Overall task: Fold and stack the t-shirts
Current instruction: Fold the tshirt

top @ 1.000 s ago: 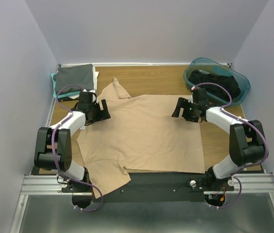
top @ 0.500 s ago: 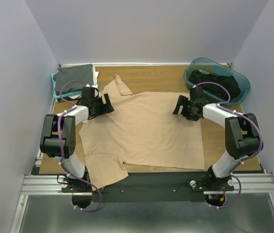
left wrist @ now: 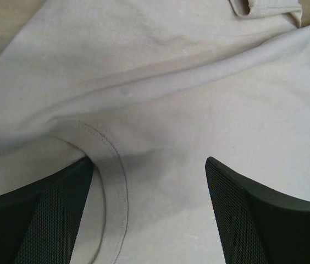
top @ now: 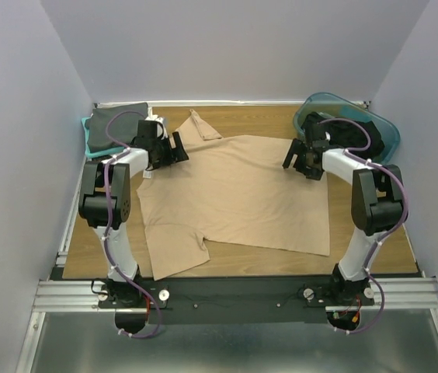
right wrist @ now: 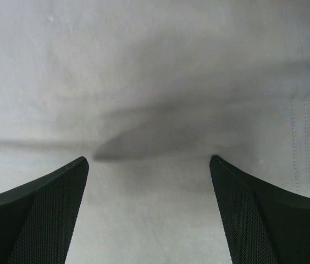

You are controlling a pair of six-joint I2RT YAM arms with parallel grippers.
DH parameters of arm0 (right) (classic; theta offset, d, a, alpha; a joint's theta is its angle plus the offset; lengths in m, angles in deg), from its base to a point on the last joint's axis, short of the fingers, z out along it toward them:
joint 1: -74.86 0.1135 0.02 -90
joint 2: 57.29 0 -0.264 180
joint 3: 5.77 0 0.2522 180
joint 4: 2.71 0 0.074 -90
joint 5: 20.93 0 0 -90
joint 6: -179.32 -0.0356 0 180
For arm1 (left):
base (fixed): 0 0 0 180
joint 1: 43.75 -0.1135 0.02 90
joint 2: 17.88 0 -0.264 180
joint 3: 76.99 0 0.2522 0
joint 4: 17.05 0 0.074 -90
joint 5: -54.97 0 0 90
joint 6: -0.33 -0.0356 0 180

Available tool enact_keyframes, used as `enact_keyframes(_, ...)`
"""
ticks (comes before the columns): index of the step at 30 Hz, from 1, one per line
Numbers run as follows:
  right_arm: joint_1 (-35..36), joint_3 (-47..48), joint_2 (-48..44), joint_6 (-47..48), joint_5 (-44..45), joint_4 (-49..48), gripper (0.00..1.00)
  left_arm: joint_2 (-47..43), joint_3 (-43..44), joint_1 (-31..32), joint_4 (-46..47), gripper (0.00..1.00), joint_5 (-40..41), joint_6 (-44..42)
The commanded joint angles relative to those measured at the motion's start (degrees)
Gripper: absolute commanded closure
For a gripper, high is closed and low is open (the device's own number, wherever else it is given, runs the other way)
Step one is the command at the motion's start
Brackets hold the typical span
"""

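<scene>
A tan t-shirt [top: 234, 194] lies spread flat on the wooden table, one sleeve at the near left and one at the back by the left arm. My left gripper [top: 177, 148] is open over the shirt's far left part; the left wrist view shows its jaws wide apart [left wrist: 149, 160] over the cloth beside the collar seam [left wrist: 112, 176]. My right gripper [top: 292, 155] is open over the shirt's far right edge; in the right wrist view [right wrist: 149, 159] only tan cloth, with a shallow fold [right wrist: 144, 137], lies between the jaws.
A stack of folded shirts [top: 118, 122], dark grey on top with teal and white edges below, sits at the back left corner. A teal plastic tub [top: 384, 140] holding black cloth [top: 351, 128] stands at the back right. Bare wood shows along the right side.
Both grippers moved toward the back of the table. The tan shirt slid back with them and its near sleeve no longer hangs over the front edge.
</scene>
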Motion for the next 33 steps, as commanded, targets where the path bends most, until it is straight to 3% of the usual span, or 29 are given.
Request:
enact_keyframes(1, -0.8, 5.1, 5.0, 1.6, 1.2, 5.0, 0.03, 3.6, 5.6, 0.4, -3.6, 0.09, -1.0, -0.8)
enact_keyframes(6, -0.8, 11.1, 4.2, 3.1, -4.3, 7.7, 0.04, 1.0, 11.4, 1.1, -8.1, 0.09, -0.4, -2.6)
enact_keyframes(11, 0.6, 7.9, 0.6, 1.7, -6.0, 7.5, 0.05, -5.5, 8.4, 1.3, -8.8, 0.09, 2.5, -6.1)
enact_keyframes(22, 12.9, -7.8, -9.2, -1.9, -4.3, 7.0, 0.05, -27.8, -18.1, 1.3, -10.1, 0.08, 8.3, -3.4)
enact_keyframes(30, 14.4, -13.4, -14.9, -3.0, -2.1, 7.8, 0.05, -29.8, -28.6, 1.2, -6.9, 0.07, 6.9, -0.9)
enact_keyframes(33, 14.3, -13.1, -14.7, -2.3, -0.9, 8.4, 0.05, -28.1, -28.8, 1.2, -5.6, 0.07, 7.6, 0.2)
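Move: The t-shirt lies spread right beneath my open fingers. Its middle is about 16 cm back and 22 cm to the right of my left hand, and about 14 cm back and 22 cm to the left of my right. From my left hand, the far sleeve is some 9 cm ahead and 9 cm right, and the folded stack 8 cm ahead and 24 cm left. The blue basket is about 8 cm ahead and 22 cm right of my right hand. With fingers wide open on the cloth, I finish the smoothing push, both hands going forward about 3 cm towards the shirt's far edge. Then I lift, left some 7 cm, right only 2 to 3, sweep both back over the shirt and lower my fingertips onto it again. My right hand also slides left about 7 cm and turns roughly 15 degrees counter-clockwise. ##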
